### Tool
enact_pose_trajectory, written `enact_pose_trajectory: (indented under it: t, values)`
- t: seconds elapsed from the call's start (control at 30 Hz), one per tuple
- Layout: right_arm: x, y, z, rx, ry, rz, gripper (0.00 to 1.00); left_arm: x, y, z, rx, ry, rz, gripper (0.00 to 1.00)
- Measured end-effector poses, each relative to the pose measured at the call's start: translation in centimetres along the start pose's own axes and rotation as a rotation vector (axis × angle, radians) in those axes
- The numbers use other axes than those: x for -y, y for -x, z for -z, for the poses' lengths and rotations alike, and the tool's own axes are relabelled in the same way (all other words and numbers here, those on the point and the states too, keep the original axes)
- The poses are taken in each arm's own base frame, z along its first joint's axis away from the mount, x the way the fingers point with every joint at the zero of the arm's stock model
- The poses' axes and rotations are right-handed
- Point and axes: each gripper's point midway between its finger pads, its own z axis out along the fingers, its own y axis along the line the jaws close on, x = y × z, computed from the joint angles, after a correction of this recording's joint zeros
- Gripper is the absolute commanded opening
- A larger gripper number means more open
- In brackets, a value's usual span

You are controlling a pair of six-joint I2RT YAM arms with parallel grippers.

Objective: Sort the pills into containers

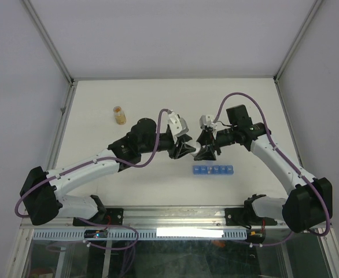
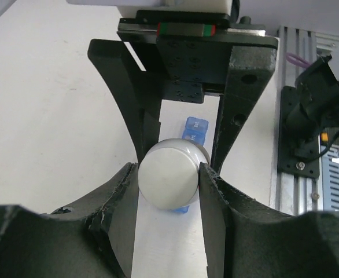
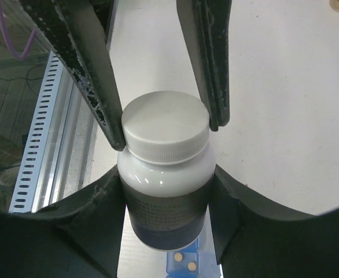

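A white pill bottle (image 3: 165, 202) with a dark label hangs above the table, and my right gripper (image 3: 166, 180) is shut on its body. My left gripper (image 2: 169, 174) comes from the other side and is shut on the bottle's white screw cap (image 2: 170, 172), one finger against each side. In the top view both grippers (image 1: 187, 149) (image 1: 207, 152) meet at mid-table. Just below them lie the containers (image 1: 213, 170), a blue pill-organizer strip. Two tan pills (image 3: 179, 256) show in one compartment under the bottle. The strip's far end (image 2: 196, 128) shows behind the cap.
A small clear bottle with orange-tan contents (image 1: 119, 115) stands at the back left of the table. The slotted metal rail of the table's near edge (image 3: 39, 145) shows in the background of the right wrist view. White walls enclose the table on three sides.
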Motion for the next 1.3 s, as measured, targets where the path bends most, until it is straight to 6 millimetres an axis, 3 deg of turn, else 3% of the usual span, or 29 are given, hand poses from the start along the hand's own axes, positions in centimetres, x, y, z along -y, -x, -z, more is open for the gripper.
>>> enact_pose_trajectory:
  t: [0.23,0.47,0.6,0.77,1.07,1.3]
  values:
    - [0.0,-0.1,0.0,-0.003,0.0,0.001,0.0,0.0,-0.2,-0.2,0.007,-0.159,-0.123,0.33]
    - [0.1,-0.1,0.0,-0.005,-0.005,0.001,0.0,0.3,-0.2,-0.3,0.012,-0.204,-0.133,0.79]
    - [0.4,0.2,0.1,0.002,-0.011,0.018,0.0,0.7,0.2,-0.3,0.042,-0.209,-0.118,0.98]
    - [0.4,0.3,0.1,0.003,-0.012,0.02,0.0,0.5,0.2,0.3,0.069,-0.171,-0.091,0.99]
    - [0.4,0.3,0.1,0.003,-0.012,0.02,0.0,0.0,2.1,1.8,0.146,-0.091,-0.052,0.99]
    - [0.4,0.3,0.1,0.003,-0.011,0.02,0.0,-0.5,2.6,4.9,0.223,0.03,0.034,0.99]
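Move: The white cap of the pill bottle is right between the left fingertips, a centimetre or so to their right, at their height. The bottle's body continues some 4 cm to the right of the left hand and a little lower, in the right gripper. From the left hand, the blue pill box lies about 9 cm to the right, level fore and aft, and roughly 21 cm down. From the right hand the cap is some 4 cm left and 2 cm up. The white cap, still pinched by the left fingers, gets a last short clockwise twist of about 10 degrees while the right hand keeps the bottle almost still. The left fingers then open wide, letting go of the cap, and the hand backs off to its left and up, some 5 cm, its fingertips tipping upward as it swings back counter-clockwise. ##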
